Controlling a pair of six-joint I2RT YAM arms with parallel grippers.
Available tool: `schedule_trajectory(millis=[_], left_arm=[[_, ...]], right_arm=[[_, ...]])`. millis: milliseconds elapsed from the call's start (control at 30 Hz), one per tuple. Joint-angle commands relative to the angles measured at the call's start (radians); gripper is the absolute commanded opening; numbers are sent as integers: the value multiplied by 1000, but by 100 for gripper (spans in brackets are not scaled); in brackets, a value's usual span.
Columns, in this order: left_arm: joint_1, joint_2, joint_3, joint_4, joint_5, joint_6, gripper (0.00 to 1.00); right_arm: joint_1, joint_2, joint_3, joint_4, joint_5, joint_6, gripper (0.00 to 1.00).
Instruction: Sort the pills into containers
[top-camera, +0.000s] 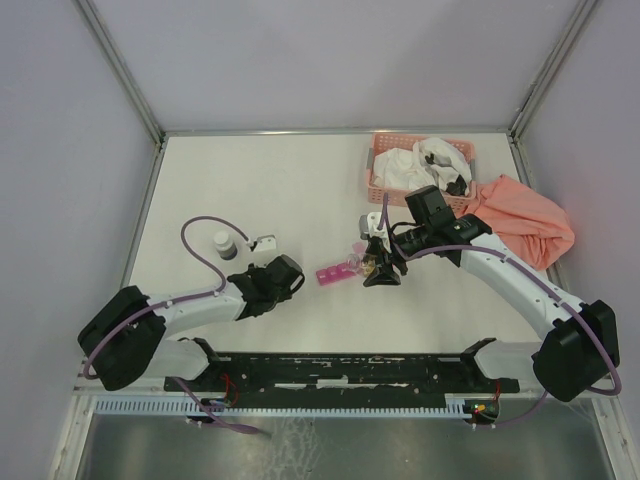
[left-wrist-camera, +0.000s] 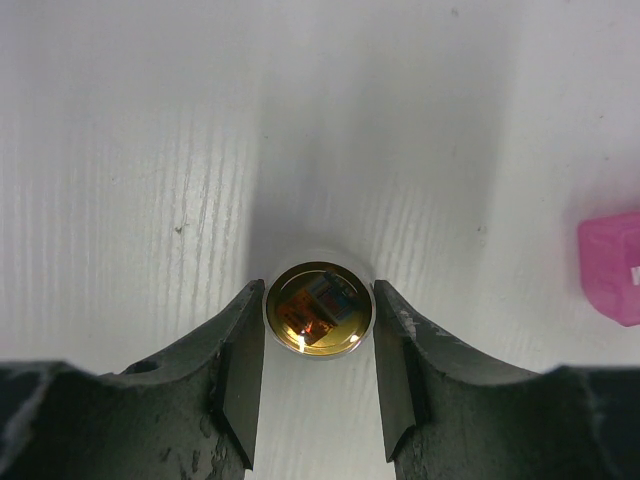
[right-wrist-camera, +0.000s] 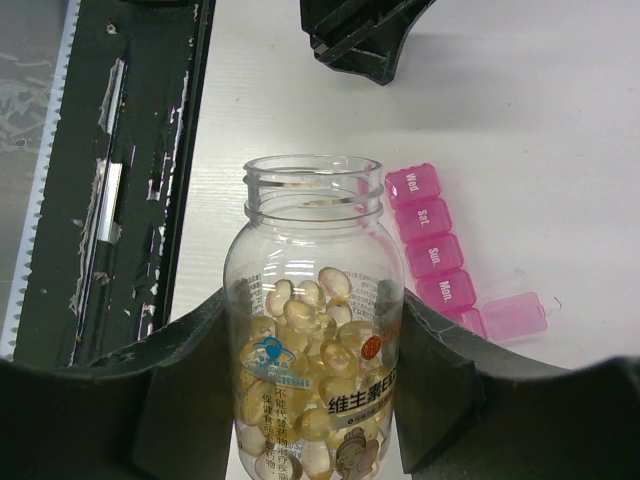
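My right gripper (top-camera: 378, 268) is shut on a clear, uncapped bottle (right-wrist-camera: 313, 270) holding several yellow softgel pills (right-wrist-camera: 320, 330). Its fingers (right-wrist-camera: 180, 400) press both sides of the bottle. The pink strip of containers (right-wrist-camera: 430, 240) lies just right of the bottle's mouth, with day labels on its shut lids and one lid (right-wrist-camera: 512, 315) flipped open at the near end. In the top view the strip (top-camera: 333, 271) lies between the two grippers. My left gripper (left-wrist-camera: 318, 295) is shut on a round white bottle cap (left-wrist-camera: 319, 312) with a gold inside, held at its fingertips; the strip's end (left-wrist-camera: 612, 265) shows at the right.
A small white-capped bottle (top-camera: 226, 245) stands left of centre. A salmon basket (top-camera: 415, 165) with white items sits at the back right, an orange cloth (top-camera: 520, 220) beside it. The black rail (top-camera: 350, 372) runs along the near edge.
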Motion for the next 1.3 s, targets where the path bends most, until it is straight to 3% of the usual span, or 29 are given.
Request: schedule_trajectory(millis=[0,267,533,800,933,1133,1267], left_arm=[[4,20,38,-19,-52,33,18],[4,7,23,-15,-55,50,37],[4,-86,16,-27,2,56,76],[5,-331,-13,52,174,167,82],[4,-485,-81,190,310,263,86],[5,-672,-134,353,396,322,94],[4,-678,-98,380,425,350,94]], right_arm=[[-5,-3,41,29,-13,5,2],[-15,-11,41,29,-24,11,2],[-39,-24,43,40,-57,34,2],[-101,-67,47,76,-127,95,2],[-185,-155,15,269,-139,318,2],[-346,-242,48,642,-71,686,3],[-481,-186,120,1046,-32,1176,4]])
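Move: The left fingers hold the bottle cap right at the table top, about 1 cm below the hand point; from there the pill box's middle lies some 12 cm right and 2 cm ahead, and the white bottle 12 cm left and 7 cm ahead. The right hand holds the open pill bottle high; on its way out, the basket is about 28 cm ahead, 13 cm right and 13 cm lower, and the pill box 5 cm ahead, 5 cm left and 16 cm down. The left hand stays down at the table with the cap, then opens its fingers wide, lets go and lifts straight off by about 15 cm, drifting some 5 cm right on the pill box's side while its fingers tip up and swing clockwise. The right hand keeps its grip on the open pill bottle, creeps at first, then speeds up, rising steeply and moving forward and right, away from the pill box and out in the basket's direction, as its fingers swing about 30 degrees clockwise and come up towards level. ##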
